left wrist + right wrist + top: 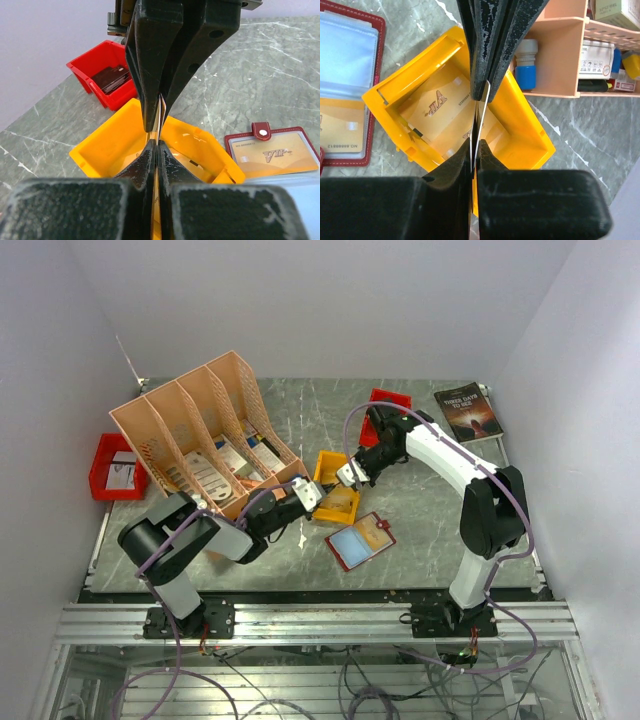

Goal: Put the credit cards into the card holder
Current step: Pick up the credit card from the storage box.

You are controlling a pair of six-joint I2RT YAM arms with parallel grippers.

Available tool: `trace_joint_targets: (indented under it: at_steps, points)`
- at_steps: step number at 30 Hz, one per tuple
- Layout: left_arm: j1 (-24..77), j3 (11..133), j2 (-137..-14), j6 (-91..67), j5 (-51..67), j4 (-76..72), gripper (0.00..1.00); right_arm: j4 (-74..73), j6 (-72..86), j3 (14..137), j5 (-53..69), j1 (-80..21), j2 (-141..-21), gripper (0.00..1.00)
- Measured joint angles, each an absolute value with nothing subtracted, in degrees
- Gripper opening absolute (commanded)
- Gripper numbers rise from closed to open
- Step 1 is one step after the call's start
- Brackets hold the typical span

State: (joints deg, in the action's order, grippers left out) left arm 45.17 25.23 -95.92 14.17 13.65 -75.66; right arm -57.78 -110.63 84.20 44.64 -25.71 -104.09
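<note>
A yellow bin (pixel 335 502) sits mid-table, and both grippers meet above it. My left gripper (pixel 157 142) is shut on, and my right gripper (pixel 474 142) is letting go of, the same thin credit card (pixel 481 117), which stands edge-on between them. In the top view the left gripper (pixel 311 496) comes from the left and the right gripper (pixel 349 474) from the right. Another gold credit card (pixel 440 107) lies inside the bin. The card holder (pixel 361 540) lies open just in front of the bin, red-rimmed, with a gold card (pixel 272 152) in one clear pocket.
An orange file organizer (pixel 200 435) with small boxes and bottles stands at the back left, with a red bin (pixel 115 465) beside it. A second red bin (pixel 105 77) holding dark cards sits behind the yellow one. A dark book (pixel 468 410) lies at the back right.
</note>
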Motion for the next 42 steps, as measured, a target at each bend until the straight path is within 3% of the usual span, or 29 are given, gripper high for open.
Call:
trace_joint_targets:
  at_steps: [8,12,20,28,35,42]
  points:
    - [45.15,25.21,-95.5,14.76,11.11,-73.84,0.07,-55.53,-106.59,84.47,45.08,-25.76,-106.76,0.08]
    - [45.15,25.21,-95.64,14.41,10.44,-74.08,0.07,-54.81,-105.58,84.73,45.15,-25.78,-108.57,0.25]
    - [45.1,25.17,-93.82,12.03,8.82,-74.11,0.07,-54.28,-99.79,85.08,45.65,-25.82,-108.79,0.36]
    - [45.1,21.91,-86.04,3.9,5.45,-73.89,0.07,-50.76,-86.61,87.66,47.33,-25.69,-108.73,0.56]
    - [45.08,18.85,-76.49,-9.21,2.66,-71.37,0.07,-46.11,-72.36,88.09,49.28,-23.7,-105.47,0.62]
    - [45.08,19.33,-63.92,-27.31,3.01,-59.51,0.07,-44.71,-64.29,85.67,56.4,-18.87,-95.33,0.64]
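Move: The card is pinched between the two grippers, its middle about 2 cm right and 1 cm forward of the left hand and 3 cm left and 1 cm back of the right. From the left hand, the card holder lies some 10 cm back, 8 cm right and 12 cm below; the yellow storage box is 2 cm ahead, 3 cm right and about 9 cm below. The red box stands roughly 17 cm ahead and 8 cm right of the right hand, 9 cm below. Keep the left gripper shut on the card almost in place over the yellow box while the right fingers open wide, let go and dip about 2.5 cm. Then lift the card some 10 cm with the left, drawing back and left as its left side rolls down; raise the right up and slightly forward, clear of the card, turning it clockwise nearly 30 degrees. ##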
